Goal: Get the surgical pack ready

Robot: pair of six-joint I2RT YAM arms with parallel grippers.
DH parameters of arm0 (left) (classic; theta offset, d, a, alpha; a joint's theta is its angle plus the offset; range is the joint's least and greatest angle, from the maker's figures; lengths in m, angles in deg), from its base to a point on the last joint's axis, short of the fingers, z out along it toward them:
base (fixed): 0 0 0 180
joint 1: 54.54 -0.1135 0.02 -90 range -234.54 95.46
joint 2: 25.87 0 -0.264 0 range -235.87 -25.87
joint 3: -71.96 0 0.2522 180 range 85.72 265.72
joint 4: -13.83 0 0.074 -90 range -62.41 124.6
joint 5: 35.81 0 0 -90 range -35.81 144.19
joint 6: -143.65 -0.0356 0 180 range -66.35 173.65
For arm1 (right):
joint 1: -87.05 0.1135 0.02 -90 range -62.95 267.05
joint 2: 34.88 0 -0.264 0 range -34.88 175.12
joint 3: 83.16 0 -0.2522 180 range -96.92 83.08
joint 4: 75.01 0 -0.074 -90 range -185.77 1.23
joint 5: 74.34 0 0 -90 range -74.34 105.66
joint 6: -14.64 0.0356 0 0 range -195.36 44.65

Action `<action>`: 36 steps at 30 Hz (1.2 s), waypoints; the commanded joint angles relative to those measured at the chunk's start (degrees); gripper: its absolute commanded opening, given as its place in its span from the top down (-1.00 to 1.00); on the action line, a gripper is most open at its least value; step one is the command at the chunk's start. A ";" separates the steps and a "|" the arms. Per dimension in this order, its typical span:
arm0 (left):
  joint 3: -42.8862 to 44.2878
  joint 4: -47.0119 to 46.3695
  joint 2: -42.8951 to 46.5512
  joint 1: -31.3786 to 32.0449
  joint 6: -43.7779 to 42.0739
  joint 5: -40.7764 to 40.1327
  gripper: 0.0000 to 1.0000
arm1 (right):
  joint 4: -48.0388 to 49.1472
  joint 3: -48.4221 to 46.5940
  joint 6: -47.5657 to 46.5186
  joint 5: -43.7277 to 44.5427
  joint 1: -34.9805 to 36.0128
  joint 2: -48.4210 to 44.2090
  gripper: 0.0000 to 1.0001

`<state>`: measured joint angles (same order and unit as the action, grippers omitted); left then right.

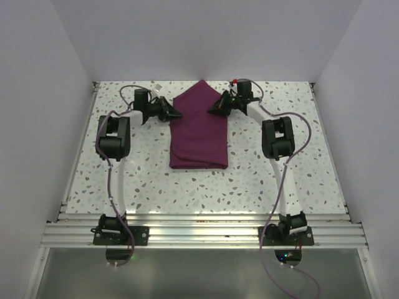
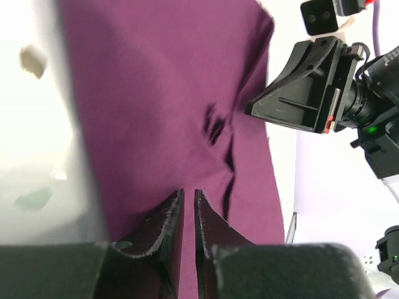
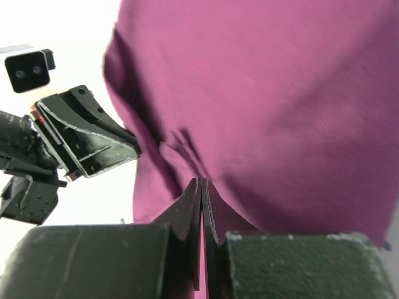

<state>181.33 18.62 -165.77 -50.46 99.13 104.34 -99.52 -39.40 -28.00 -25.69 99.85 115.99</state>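
The surgical pack shows only as a dark magenta cloth bundle (image 1: 198,131) lying folded at the back middle of the table, its top corner pointing away from me. Tray, instruments and gauze are hidden. My left gripper (image 1: 176,114) sits at the cloth's upper left edge. In the left wrist view its jaws (image 2: 189,192) stand a narrow gap apart over the cloth (image 2: 156,93). My right gripper (image 1: 212,108) is at the upper right edge. In the right wrist view it (image 3: 202,180) is shut, with creases in the cloth (image 3: 280,93) running to its tips.
The speckled white table (image 1: 262,180) is walled on three sides. An aluminium rail (image 1: 199,230) runs along the near edge by the arm bases. A small white piece (image 1: 158,86) lies at the back left, and purple cables loop beside each arm.
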 commanded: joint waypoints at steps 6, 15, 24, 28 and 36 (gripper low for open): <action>9.41 -6.22 -3.01 -0.74 5.84 -0.40 0.67 | 6.27 -4.18 6.26 1.17 -1.99 0.48 1.00; 17.15 2.20 -11.97 -1.44 7.00 -5.49 0.67 | 2.75 -5.48 7.23 7.24 -4.27 5.05 1.00; 18.91 1.50 -10.41 -3.98 7.09 -5.94 0.53 | 1.52 -11.20 5.31 7.15 -5.41 6.20 0.79; 18.56 0.18 -7.85 -3.99 5.60 -6.20 0.33 | -0.50 -10.16 1.79 9.35 -6.03 2.69 0.61; 8.80 -7.11 -0.73 -4.08 1.99 -12.62 -0.01 | -4.81 -9.45 -8.06 9.52 -6.91 0.14 0.15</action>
<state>192.11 16.35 -170.73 -53.41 104.00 95.82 -99.91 -48.38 -29.69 -18.71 94.17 120.19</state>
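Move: The far-left corner of the folded purple wrap, where its side fold meets the open flap, lies about 8 cm ahead of the left hand, 3 cm to its left and 1 cm below. The far-right corner is some 7 cm ahead of the right hand, 6 cm to its right, also just below. The flap's point lies 18 cm ahead and 9 cm right of the left hand, and 15 cm ahead and 3 cm left of the right. From close on the wrap, both hands hop up and forward, the left nearly 5 cm high and the right about 2.5, then dip back down and skim low along the folds towards the far corners. The left ends about 7 cm forward and 4 cm out to the left, the right 6 cm forward and 6.5 cm out to the right, their wrists swinging outward some 10 degrees. Over the last part the fingers spread to nearly half open and the hands lift slightly. ##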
